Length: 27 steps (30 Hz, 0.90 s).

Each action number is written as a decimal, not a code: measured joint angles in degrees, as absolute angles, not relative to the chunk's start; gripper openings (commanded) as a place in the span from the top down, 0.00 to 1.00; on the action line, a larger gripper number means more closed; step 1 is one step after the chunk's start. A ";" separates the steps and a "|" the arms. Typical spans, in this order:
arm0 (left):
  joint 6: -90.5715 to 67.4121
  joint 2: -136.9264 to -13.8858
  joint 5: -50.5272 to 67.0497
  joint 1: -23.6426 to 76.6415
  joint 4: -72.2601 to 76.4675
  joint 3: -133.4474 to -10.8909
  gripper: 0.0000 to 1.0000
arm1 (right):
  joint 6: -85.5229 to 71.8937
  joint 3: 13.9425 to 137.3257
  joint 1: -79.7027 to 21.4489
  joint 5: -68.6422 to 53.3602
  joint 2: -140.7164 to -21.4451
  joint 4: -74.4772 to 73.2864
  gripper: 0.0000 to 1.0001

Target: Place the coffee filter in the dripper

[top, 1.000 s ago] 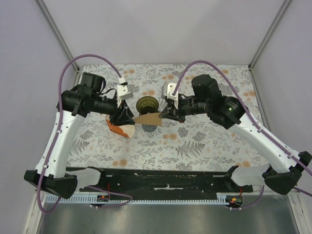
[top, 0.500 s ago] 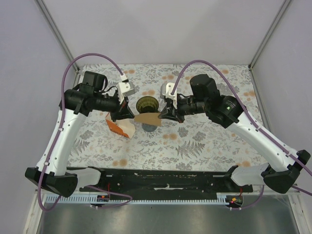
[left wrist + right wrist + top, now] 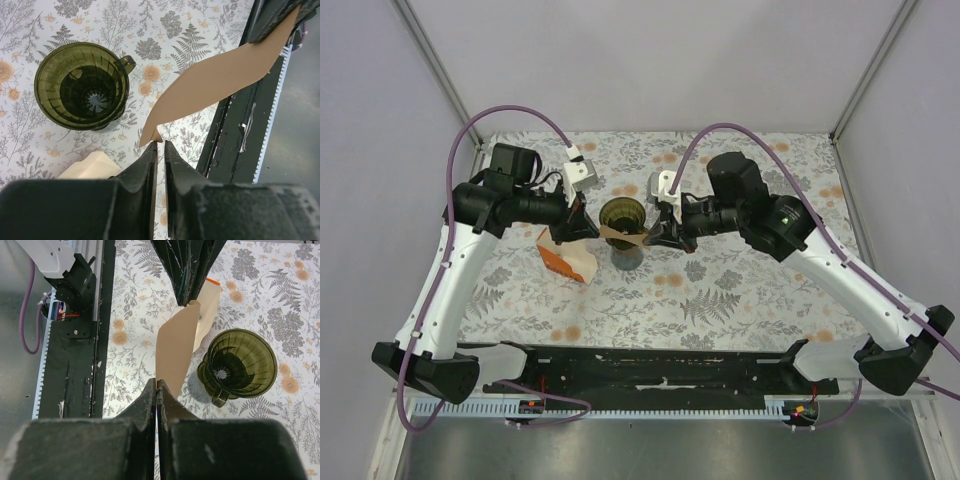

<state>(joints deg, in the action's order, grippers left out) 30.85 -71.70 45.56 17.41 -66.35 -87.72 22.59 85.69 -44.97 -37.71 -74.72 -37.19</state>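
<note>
The tan coffee filter (image 3: 622, 236) hangs in the air just in front of the dark green dripper (image 3: 623, 214), stretched between my two grippers. My right gripper (image 3: 651, 236) is shut on its right edge; in the right wrist view the filter (image 3: 175, 352) rises from the pinched jaws (image 3: 157, 385). My left gripper (image 3: 583, 227) is at the filter's left tip. In the left wrist view its jaws (image 3: 161, 145) stand a narrow gap apart, with the filter's pointed corner (image 3: 150, 136) right at the fingertips. The dripper (image 3: 82, 92) stands upright and empty on a clear glass vessel.
The orange and white carton (image 3: 565, 262) lies on the floral cloth (image 3: 740, 290) below my left gripper; it also shows in the right wrist view (image 3: 207, 307). The black rail (image 3: 650, 370) runs along the table's near edge.
My left gripper has barely moved and is still at the filter's left tip. The right gripper has barely moved and still holds the filter.
</note>
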 measured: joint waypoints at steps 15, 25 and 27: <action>30.39 -72.55 40.75 17.69 -67.68 -96.38 0.16 | 18.15 85.69 -44.10 -28.77 -73.76 -36.05 1.00; 34.17 -75.02 45.30 17.72 -72.60 -107.20 0.10 | 10.90 88.53 -44.07 -31.62 -65.56 -28.95 1.00; 35.40 -75.09 47.37 17.72 -73.41 -109.93 0.10 | 9.30 88.73 -44.07 -33.69 -65.12 -26.52 1.00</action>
<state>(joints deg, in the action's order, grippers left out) 35.40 -75.09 47.37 17.72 -73.41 -109.93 9.30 88.73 -44.07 -33.69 -65.12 -26.52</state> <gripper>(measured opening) 0.896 0.005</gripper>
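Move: The dripper they are working towards stands about 9 cm ahead, 5 cm right and 12 cm below the left hand. From the right hand it is roughly 9 cm ahead, 5 cm left and 15 cm below. Its glass server stands directly underneath it. The filter pack lies on the table about 9 cm ahead and 9 cm left of the left hand, some 24 cm down. The left fingertips let go of the filter's near end, opening from almost shut to wide, and that hand climbs about 10 cm, pitching up some 15 degrees. The right hand keeps its pinch on the other end. It first slides 3 cm forward, then lifts about 11 cm while drawing back and slightly right, its fingers tilting up towards level. ##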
